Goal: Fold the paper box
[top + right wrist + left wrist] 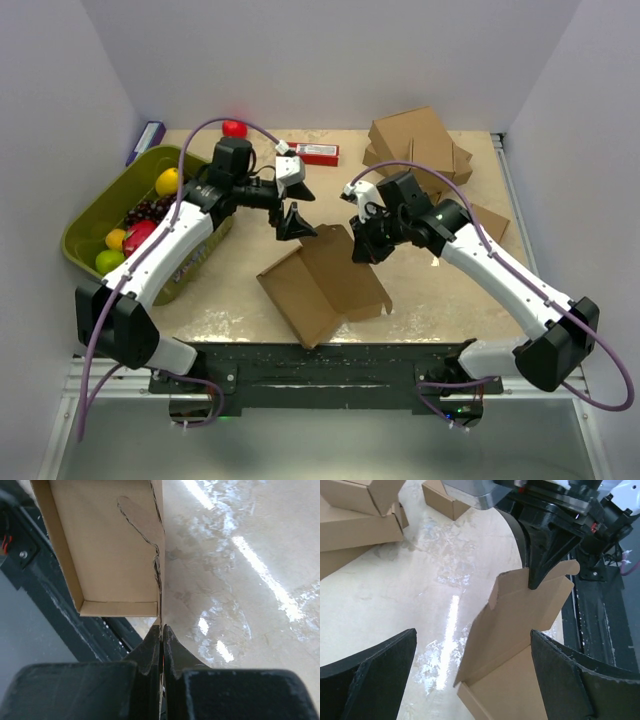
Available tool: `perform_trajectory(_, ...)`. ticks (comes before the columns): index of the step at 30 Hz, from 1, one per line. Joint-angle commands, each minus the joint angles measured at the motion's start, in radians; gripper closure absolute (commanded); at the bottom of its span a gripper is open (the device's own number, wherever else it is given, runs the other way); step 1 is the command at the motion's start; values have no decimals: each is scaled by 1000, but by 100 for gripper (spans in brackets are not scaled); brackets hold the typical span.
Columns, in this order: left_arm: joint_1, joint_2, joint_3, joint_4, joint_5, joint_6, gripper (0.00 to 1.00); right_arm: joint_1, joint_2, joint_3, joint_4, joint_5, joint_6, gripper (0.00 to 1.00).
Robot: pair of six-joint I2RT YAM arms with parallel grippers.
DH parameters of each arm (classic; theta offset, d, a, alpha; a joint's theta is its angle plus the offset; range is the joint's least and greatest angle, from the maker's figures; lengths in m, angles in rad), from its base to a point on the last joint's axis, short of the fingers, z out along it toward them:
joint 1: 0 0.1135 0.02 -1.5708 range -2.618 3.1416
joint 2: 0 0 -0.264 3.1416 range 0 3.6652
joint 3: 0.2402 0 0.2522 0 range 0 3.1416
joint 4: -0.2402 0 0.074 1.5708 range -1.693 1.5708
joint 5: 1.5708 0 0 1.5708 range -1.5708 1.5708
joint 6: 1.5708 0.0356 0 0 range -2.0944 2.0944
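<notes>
The paper box is a half-folded brown cardboard mailer held up over the table's near middle, with one panel raised. My right gripper is shut on the raised panel's top edge; in the right wrist view its fingers pinch the thin cardboard wall edge-on, with the box's inside tray to the left. My left gripper is open and empty, hovering just above the box's far corner. In the left wrist view its fingers straddle the raised panel, not touching it.
A green bin of fruit stands at the left. A stacked pile of brown boxes sits at the back right. A red-and-white packet and a red ball lie at the back. The table's front rail is near the box.
</notes>
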Motion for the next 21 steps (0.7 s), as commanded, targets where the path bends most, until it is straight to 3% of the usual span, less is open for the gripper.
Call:
perform_trajectory(1, 11, 52, 40, -40, 61, 18, 0, 19, -34, 48, -26, -77, -47, 100)
perform_trajectory(10, -5, 109, 54, -77, 157, 15, 2, 22, -46, 63, -25, -34, -58, 100)
perform_trajectory(16, -41, 137, 54, -89, 120, 18, 27, 20, -38, 77, -20, -25, -64, 100)
perform_trajectory(21, -60, 152, 54, -89, 121, 19, 60, 22, -41, 75, -17, -19, -64, 100)
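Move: The box's raised panel, pinched shut in the right fingers, offers its far left corner about 3 cm back, 4 cm to the right and 7 cm below the wide-open left hand; from the right hand that corner lies roughly 9 cm left and 3 cm ahead, just below. The right fingertips are some 13 cm right of the left hand, 6 cm back and 6 cm lower. The box's open tray has its middle about 13 cm back, 2 cm left and 14 cm below the left hand. Onto the raised panel's far left corner the left hand sinks nearly 5 cm, first straight down, then also easing back and right about 2 cm each, rolling some 15 degrees. Late in the descent its fingers close from wide open to about half, one on each side of the cardboard. The right hand keeps its pinch on the panel and barely shifts. ##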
